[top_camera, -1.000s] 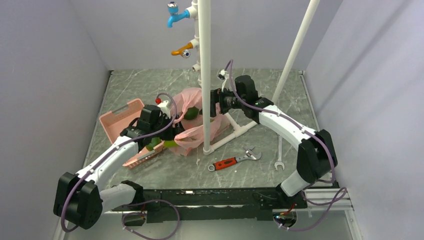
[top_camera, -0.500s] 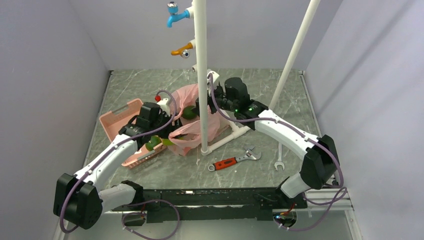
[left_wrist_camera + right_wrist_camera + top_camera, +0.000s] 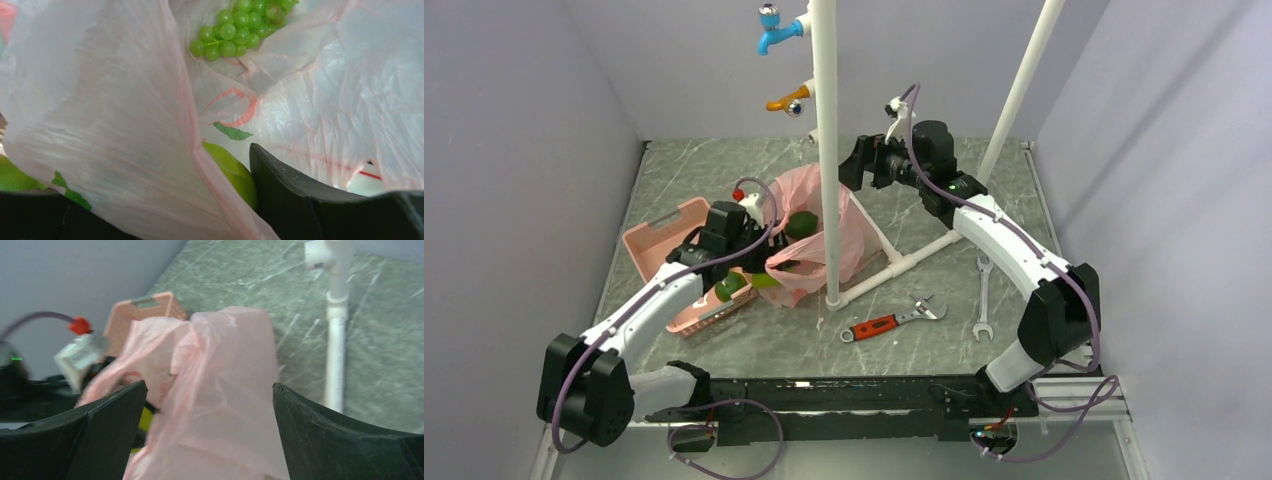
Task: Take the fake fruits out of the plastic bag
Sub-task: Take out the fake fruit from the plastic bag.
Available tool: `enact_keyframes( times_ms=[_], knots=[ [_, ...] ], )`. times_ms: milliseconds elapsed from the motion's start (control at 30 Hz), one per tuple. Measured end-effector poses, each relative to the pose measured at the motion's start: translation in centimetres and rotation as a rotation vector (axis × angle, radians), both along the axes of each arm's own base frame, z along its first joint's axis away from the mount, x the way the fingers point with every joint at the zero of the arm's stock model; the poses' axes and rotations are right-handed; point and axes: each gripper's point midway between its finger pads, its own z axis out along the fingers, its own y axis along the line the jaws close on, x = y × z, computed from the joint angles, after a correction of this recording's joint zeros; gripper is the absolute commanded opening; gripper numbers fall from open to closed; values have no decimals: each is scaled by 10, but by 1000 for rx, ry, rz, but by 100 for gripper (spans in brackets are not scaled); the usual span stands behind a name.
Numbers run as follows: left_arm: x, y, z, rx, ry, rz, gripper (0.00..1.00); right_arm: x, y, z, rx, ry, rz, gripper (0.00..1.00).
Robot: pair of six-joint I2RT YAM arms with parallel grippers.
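The pink plastic bag (image 3: 819,235) lies crumpled at the foot of a white pipe, its mouth towards my left gripper (image 3: 759,248). A green fruit (image 3: 802,224) shows in the mouth, and two more green fruits (image 3: 729,285) lie at its near edge by the basket. In the left wrist view the jaws stand wide apart around the bag film (image 3: 100,125). A green fruit (image 3: 232,172) rests against the right finger, and a bunch of green grapes (image 3: 232,30) lies deeper inside. My right gripper (image 3: 852,170) is open and empty, raised above and behind the bag (image 3: 220,390).
A rigid pink slotted basket (image 3: 656,245) stands left of the bag. A white pipe frame (image 3: 827,150) rises through the middle, with its base rail (image 3: 904,262) on the table. A red-handled adjustable wrench (image 3: 889,322) and a steel spanner (image 3: 982,300) lie at the front right. Toy taps (image 3: 774,25) hang above.
My right gripper has drawn back from the bag and risen up. The bag now stands taller. My left gripper has stayed at the bag's mouth.
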Motion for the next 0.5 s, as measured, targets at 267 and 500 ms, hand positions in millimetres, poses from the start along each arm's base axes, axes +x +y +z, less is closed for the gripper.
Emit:
enact_keyframes(
  times_ms=[267,500],
  knots=[
    [14,-3,-7,-10,29,9,0,-43,30,50,208,125,95,77],
    [14,-3,-6,-12,25,9,0,-80,76,59,250,132,231,55]
  ],
)
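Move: The pink bag's upper rim, beside the left gripper, lies about 13 cm to the right hand's left, 8 cm back and some 12 cm below it. The dark green fruit in the bag is roughly 11 cm left, 6 cm back and 22 cm below that hand; the white upright pipe's foot is about 18 cm back and 5 cm left. From the left hand, the rim is about 6 cm ahead, level sideways, 2 cm higher; the pale green fruit is at its fingertips. The right hand swings back and to its left by about 8 cm each, rising some 6 cm, crossing beyond the upright pipe to come over the far side of the bag, while its wrist rolls and turns counter-clockwise by roughly 15 degrees and its wide-open fingers narrow to a little over half, with no touch to be seen. The left hand keeps its grip on the pale green fruit and the bag wall beside it, easing forward about 1.5 cm early on and then staying there. ##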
